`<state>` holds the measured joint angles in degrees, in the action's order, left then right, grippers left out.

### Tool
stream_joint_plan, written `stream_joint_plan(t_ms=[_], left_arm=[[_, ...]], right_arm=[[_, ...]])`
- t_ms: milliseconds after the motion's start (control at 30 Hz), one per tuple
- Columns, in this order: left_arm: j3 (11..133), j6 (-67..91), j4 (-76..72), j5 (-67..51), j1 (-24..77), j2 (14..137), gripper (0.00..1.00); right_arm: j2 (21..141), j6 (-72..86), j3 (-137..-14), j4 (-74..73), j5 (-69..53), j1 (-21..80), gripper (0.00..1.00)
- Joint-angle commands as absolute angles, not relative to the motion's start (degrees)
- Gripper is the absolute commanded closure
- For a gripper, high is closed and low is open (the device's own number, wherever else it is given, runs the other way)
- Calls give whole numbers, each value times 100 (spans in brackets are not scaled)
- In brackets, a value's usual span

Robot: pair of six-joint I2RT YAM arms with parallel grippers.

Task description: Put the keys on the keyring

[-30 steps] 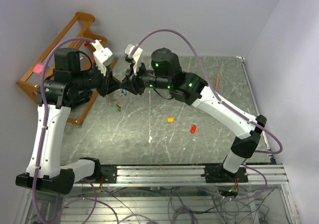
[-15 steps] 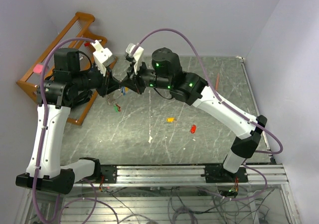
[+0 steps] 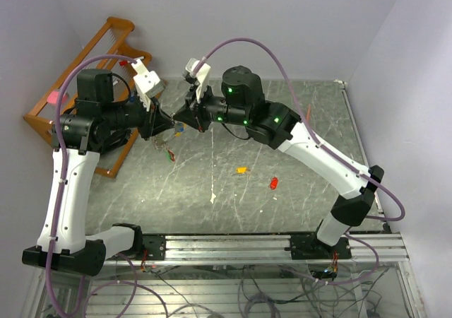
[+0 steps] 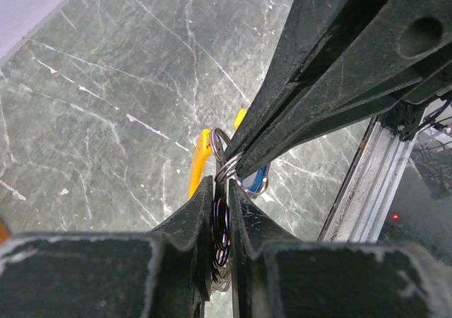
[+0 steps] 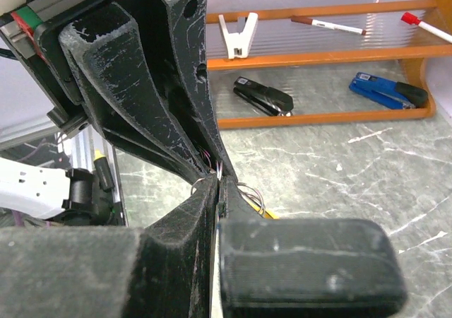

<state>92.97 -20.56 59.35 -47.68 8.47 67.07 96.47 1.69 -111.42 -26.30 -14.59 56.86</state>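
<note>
My left gripper [image 4: 220, 188] is shut on the keyring [image 4: 222, 227], a coil of thin silvery wire between its jaws, held above the table. The keyring's yellow curved piece [image 4: 199, 161] hangs beside it. My right gripper [image 5: 218, 184] is shut tip to tip against the left one, pinching the small ring of a blue key [image 4: 258, 177]. In the top view the two grippers, left [image 3: 167, 122] and right [image 3: 183, 119], meet at the rear left. An orange key [image 3: 241, 169] and a red key [image 3: 273, 184] lie loose on the table. A small green and red piece [image 3: 169, 155] shows just below the grippers.
A wooden rack [image 5: 332, 55] at the rear left holds a black stapler [image 5: 263, 96], a blue stapler [image 5: 387, 92], markers and a white clip. A thin orange-red pencil [image 3: 308, 113] lies at the far right. A white scrap [image 3: 213, 198] lies mid-table; a metal rail [image 3: 240, 246] runs along the near edge.
My right gripper has closed fully at the left gripper's tip, and the right arm has shifted slightly right and back. The left arm has kept its hold.
</note>
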Motion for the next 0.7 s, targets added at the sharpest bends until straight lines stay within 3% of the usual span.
stream_joint_plan(t_ms=[0,167,500,667], left_arm=[[9475,-2175,5942,-4994,844,6601,92],[9522,-2171,5926,-4992,844,6633,86],[9563,-2137,5909,-4881,844,6701,44],[9598,-2083,5864,-4868,848,6816,39]], right_arm=[[9517,304,-11264,-2494,-1596,5611,100],[9659,602,-11508,-2671,-2009,5481,100],[10122,1091,-12712,-4034,-2062,5190,100],[10685,1300,-13778,-5302,-2056,5061,100]])
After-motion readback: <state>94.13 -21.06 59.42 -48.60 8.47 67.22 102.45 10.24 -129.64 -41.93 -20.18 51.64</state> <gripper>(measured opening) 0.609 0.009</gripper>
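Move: The gathered wire keyring runs through the left fingers, its held part about 2 cm under that hand point; from the right hand it lies some 3 cm left, 2 cm back and 3 cm down. The blue key is roughly 3 cm to the left hand's right, 1 cm back and 3 cm down. The green key dangles about 14 cm below the left hand, roughly level with it both ways. The keyring is let go on one side: the left hand stays almost in place and spreads its fingers well apart from around the wire loops. The right hand keeps its shut pinch on the loops, waits briefly, then lifts them about 3 cm up and 2 cm to the right, slightly forward, away from the left gripper, rolling some 10 degrees with its far side dropping. ##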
